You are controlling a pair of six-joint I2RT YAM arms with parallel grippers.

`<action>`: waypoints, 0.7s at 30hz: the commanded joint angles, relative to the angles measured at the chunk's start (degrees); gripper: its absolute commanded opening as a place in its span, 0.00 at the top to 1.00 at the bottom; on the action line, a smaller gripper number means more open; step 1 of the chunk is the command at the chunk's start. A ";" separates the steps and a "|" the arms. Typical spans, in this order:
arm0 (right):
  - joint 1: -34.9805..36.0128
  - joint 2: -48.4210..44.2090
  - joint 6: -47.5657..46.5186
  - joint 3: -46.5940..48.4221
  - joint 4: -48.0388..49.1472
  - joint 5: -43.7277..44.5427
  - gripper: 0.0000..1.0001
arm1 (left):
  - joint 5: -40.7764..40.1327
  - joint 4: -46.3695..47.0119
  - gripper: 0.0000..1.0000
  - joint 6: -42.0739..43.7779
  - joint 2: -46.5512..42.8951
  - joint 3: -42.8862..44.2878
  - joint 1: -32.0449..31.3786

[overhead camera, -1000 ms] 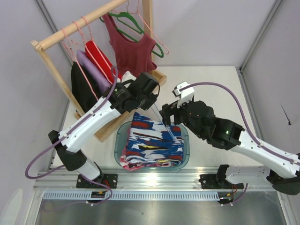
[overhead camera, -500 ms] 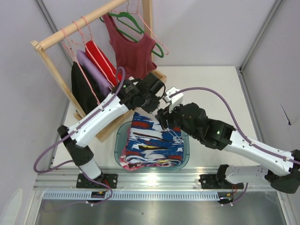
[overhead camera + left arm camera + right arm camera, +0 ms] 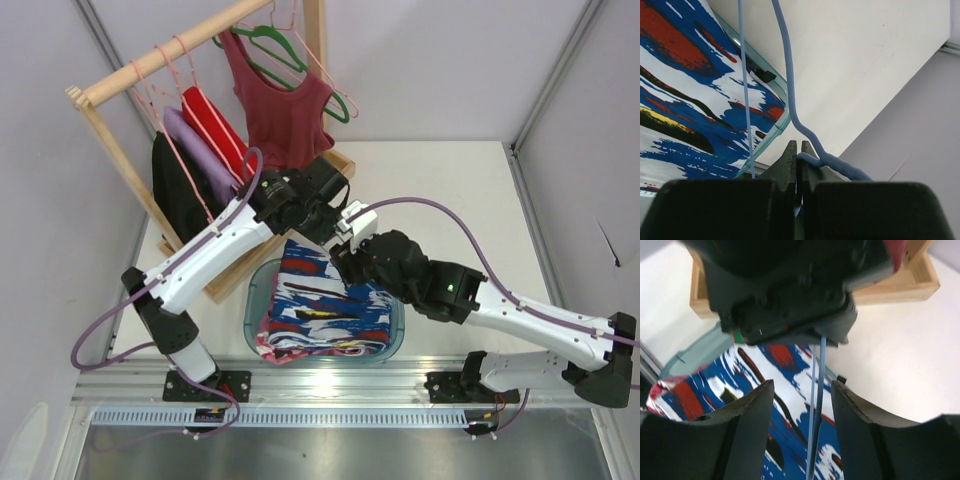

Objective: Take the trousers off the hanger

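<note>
The blue, white and red trousers (image 3: pixel 325 305) lie bunched in the teal basin (image 3: pixel 254 300). Above the basin's far rim my left gripper (image 3: pixel 798 150) is shut on the light-blue wire hanger (image 3: pixel 788 80), pinching the bent wire near its hook. The wires run down from it to the trousers (image 3: pixel 695 100). My right gripper (image 3: pixel 802 385) sits just below the left one, open, with its jaws on either side of the hanger's two wires (image 3: pixel 821 370) and not touching them. In the top view both grippers (image 3: pixel 340 245) crowd together and the thin wire hardly shows.
A wooden rack (image 3: pixel 335 165) stands at the back left. It carries a dark-red tank top (image 3: pixel 285 100) on a green hanger, and black, purple and red garments on pink hangers. The white table (image 3: pixel 450 200) runs right to grey walls.
My right gripper has moved left, up against the left gripper, and its jaws have narrowed around the hanger wires. The left arm moved slightly lower, still clamped on the hanger.
</note>
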 commanded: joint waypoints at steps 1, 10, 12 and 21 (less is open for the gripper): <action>0.69 -1.20 1.67 -1.29 1.02 1.79 0.46 | 1.57 3.38 1.00 -2.87 -4.27 -1.55 0.53; 1.48 -1.12 2.73 -2.09 1.64 7.06 0.56 | 2.62 5.23 1.00 -4.27 -5.94 -3.67 0.97; 1.39 -0.77 2.99 -1.82 1.46 7.68 0.60 | 3.50 5.67 1.00 -4.54 -5.94 -4.28 0.97; 1.74 -0.50 4.40 -1.12 -0.12 9.35 1.00 | 3.77 9.45 1.00 -4.37 -8.05 -7.36 1.06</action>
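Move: Running between the right hand's half-open fingers, the blue hanger's free strand is about 1 cm ahead, 1 cm to the right and 1 cm below. The left gripper, already holding the hanger, sits roughly 5 cm ahead and 4 cm left of the right hand. The folded trousers lie some 3 cm back, 3 cm left and 22 cm below the right hand. For the left hand, that strand is about 4 cm back, 5 cm right and 2 cm lower. Sinking about 1.5 cm, then easing roughly 1 cm to its right and turning some 5 degrees clockwise, the right hand centres the hanger strand and shuts its fingers on it, pinching it close behind the left gripper. The left hand keeps its shut grip almost in place, bobbing up nearly 1 cm and back while rolling some 5 degrees, left side down. ##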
